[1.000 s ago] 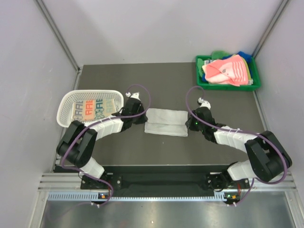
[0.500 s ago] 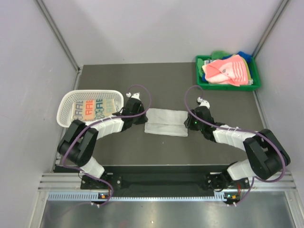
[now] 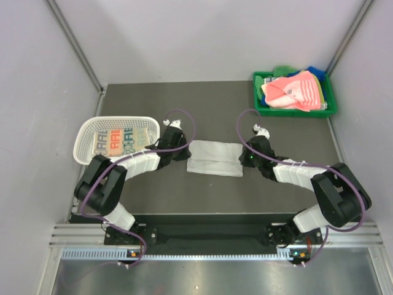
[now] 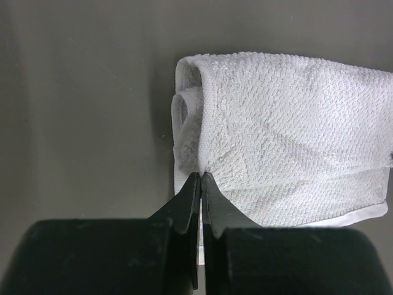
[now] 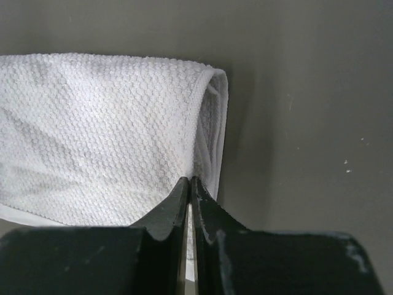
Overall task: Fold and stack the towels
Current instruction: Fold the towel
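Observation:
A plain white towel [image 3: 214,157] lies folded in the middle of the dark table. My left gripper [image 3: 183,154] is at its left end, jaws shut and pinching the rolled edge of the towel [image 4: 276,129]; in the left wrist view the left gripper [image 4: 201,174] bites into the cloth. My right gripper [image 3: 245,157] is at the right end, also shut. Its tips nip the folded edge of the towel [image 5: 104,123], as the right gripper [image 5: 189,179] shows in the right wrist view. A towel with coloured letters [image 3: 120,140] lies in the basket. A pink towel [image 3: 293,91] tops a pile in the tray.
The white perforated basket [image 3: 84,139] stands at the left edge of the table, close to my left arm. The green tray [image 3: 295,110] sits in the far right corner with blue and green cloth under the pink one. Grey walls close in both sides.
The right arm has drawn in slightly toward the towel's right end. The towel and the left arm have not moved.

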{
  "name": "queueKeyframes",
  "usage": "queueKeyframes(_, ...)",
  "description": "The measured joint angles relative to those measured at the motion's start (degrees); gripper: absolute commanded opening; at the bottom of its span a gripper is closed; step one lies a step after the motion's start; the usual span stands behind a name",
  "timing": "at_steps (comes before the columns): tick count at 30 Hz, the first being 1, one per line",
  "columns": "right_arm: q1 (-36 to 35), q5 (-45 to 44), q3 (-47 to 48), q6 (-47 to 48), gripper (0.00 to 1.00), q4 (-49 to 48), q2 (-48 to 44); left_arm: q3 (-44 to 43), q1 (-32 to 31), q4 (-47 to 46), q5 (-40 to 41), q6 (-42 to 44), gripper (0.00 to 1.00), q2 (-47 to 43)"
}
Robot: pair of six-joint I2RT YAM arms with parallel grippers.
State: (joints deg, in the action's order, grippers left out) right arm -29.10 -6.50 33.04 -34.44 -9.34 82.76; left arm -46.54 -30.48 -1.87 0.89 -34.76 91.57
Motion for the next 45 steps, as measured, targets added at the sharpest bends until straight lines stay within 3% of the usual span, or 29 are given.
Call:
queueKeyframes(22,-1.09,-0.61,-1.22,0.35,0.00,6.01,-14.01,-0.94,0.00,5.38,-0.17,-0.28,0.00,-6.71)
queueKeyframes(45,-5.38,-2.80,-8.72,-2.91,0.00,5.62,-17.68,8.59,-2.03,4.92,-0.98,-2.84,0.00,-11.85)
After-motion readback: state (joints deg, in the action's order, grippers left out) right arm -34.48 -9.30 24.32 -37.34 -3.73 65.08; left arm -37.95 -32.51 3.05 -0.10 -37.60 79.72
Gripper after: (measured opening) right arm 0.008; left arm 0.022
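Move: The left hand already pinches the white towel's upper layer at its left end; the near left corner it goes for lies about 7 cm straight back and 2 cm below, the far fold 7 cm straight ahead at a similar height. The white basket is some 22 cm to its left, 7 cm ahead. From the right hand, already closed on the other end, the near right corner is about 6 cm straight back and 1 cm down, the far fold 8 cm straight ahead; the green bin lies 30 cm ahead, 19 cm right. With both fingertip pairs keeping their pinch on the white towel's upper layer, the hands first lift it nearly straight up, the left by about 4 cm and the right, more quickly, by about 5 cm while its fingers tip up slightly. Then both draw it back side by side towards the towel's near edge, ending about 5 cm nearer the base than they began and sinking on the way, the left almost to its starting height and the right to some 2 cm above its own. ##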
